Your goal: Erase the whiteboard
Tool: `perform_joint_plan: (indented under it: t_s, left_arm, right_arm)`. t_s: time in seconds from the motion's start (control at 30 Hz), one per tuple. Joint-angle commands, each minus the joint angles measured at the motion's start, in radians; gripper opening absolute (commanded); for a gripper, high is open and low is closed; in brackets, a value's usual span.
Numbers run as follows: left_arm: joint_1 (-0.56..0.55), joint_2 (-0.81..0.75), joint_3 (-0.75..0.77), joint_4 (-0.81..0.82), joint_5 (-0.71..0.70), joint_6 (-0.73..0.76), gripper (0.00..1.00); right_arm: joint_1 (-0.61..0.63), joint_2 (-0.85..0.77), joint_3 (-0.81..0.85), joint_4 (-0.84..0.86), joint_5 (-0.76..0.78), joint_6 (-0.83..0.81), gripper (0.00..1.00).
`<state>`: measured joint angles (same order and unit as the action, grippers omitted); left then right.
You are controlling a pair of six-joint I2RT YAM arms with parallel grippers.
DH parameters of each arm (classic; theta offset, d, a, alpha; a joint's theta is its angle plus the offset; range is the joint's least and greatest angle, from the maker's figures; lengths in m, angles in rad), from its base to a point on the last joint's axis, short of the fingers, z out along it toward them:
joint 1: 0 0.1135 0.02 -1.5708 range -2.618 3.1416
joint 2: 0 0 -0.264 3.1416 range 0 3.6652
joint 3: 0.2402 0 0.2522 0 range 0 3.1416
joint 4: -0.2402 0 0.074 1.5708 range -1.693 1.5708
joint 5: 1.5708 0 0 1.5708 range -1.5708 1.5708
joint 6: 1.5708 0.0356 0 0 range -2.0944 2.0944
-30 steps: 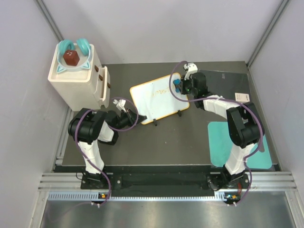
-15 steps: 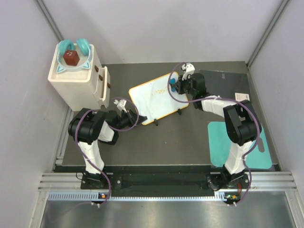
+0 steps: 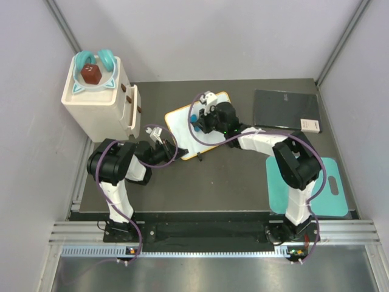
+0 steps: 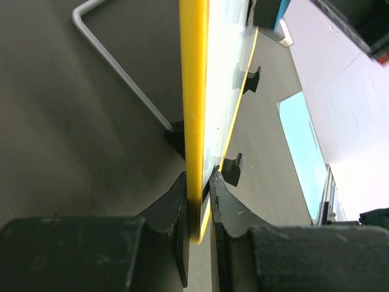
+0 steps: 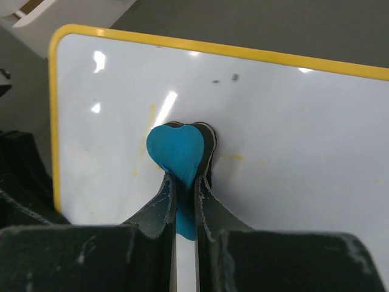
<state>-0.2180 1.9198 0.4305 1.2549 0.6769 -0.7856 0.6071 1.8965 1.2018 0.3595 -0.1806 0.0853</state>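
The whiteboard point(image 3: 181, 129), white with a yellow frame, stands tilted on its black feet at the middle of the table. My left gripper point(image 3: 166, 145) is shut on its near-left frame edge; in the left wrist view the yellow frame point(image 4: 196, 91) runs edge-on between the jaws of the left gripper point(image 4: 199, 201). My right gripper point(image 3: 197, 117) is shut on a blue heart-shaped eraser point(image 5: 176, 152) and presses it on the board face point(image 5: 292, 134), left of centre, with the right gripper point(image 5: 184, 182) just behind it. Faint yellow smears point(image 5: 237, 157) lie beside the eraser.
A white drawer cabinet point(image 3: 100, 103) stands at the back left with teal cat-ear headphones around a brown block on top. A dark grey slab point(image 3: 285, 109) lies at the back right. A teal mat point(image 3: 333, 191) lies at the front right.
My right gripper has swept the eraser leftward across the board, from its right edge to left of centre. The left gripper and the board have stayed put.
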Motion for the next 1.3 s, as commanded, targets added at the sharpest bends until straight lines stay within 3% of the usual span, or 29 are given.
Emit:
perform_joint_plan:
  t_s: [0.0, 0.27, 0.43, 0.9, 1.27]
  left_arm:
    - [-0.011, 0.022, -0.024, -0.218, -0.059, 0.078, 0.0]
    - [-0.011, 0.022, -0.026, -0.212, -0.056, 0.078, 0.0]
    - [-0.012, 0.022, -0.027, -0.21, -0.051, 0.082, 0.0]
    - [-0.012, 0.021, -0.032, -0.198, -0.034, 0.08, 0.0]
    - [-0.012, 0.021, -0.036, -0.193, -0.039, 0.078, 0.0]
  right_arm:
    - [0.104, 0.081, 0.076, -0.145, 0.01, -0.053, 0.0]
    - [0.163, 0.139, 0.168, -0.191, 0.056, -0.068, 0.0]
    - [0.152, 0.138, 0.189, -0.206, 0.2, -0.073, 0.0]
    - [-0.15, -0.007, -0.004, -0.159, 0.204, 0.028, 0.0]
    - [-0.201, -0.07, -0.125, -0.182, 0.159, 0.125, 0.0]
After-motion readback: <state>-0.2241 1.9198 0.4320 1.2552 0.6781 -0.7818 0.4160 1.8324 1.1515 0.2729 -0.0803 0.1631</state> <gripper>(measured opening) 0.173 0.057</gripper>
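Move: The right hand holds the blue eraser on the tilted whiteboard; faint yellow marks lie about 3 cm to its left and 1 cm ahead. The middle of the board's left edge is about 8 cm left and 4 cm back, that of the right edge some 15 cm right and 2 cm ahead. The left hand pinches the near left corner, with the eraser about 12 cm ahead, 4 cm right and 7 cm above. With the eraser still against the board, the right hand carries on wiping left and somewhat back, about 8 cm over the yellow marks towards the left edge. It slows there, then sweeps back right and forward, some 20 cm towards the right edge, turning roughly 25 degrees clockwise. The left hand stays put, keeping its pinch on the corner. ##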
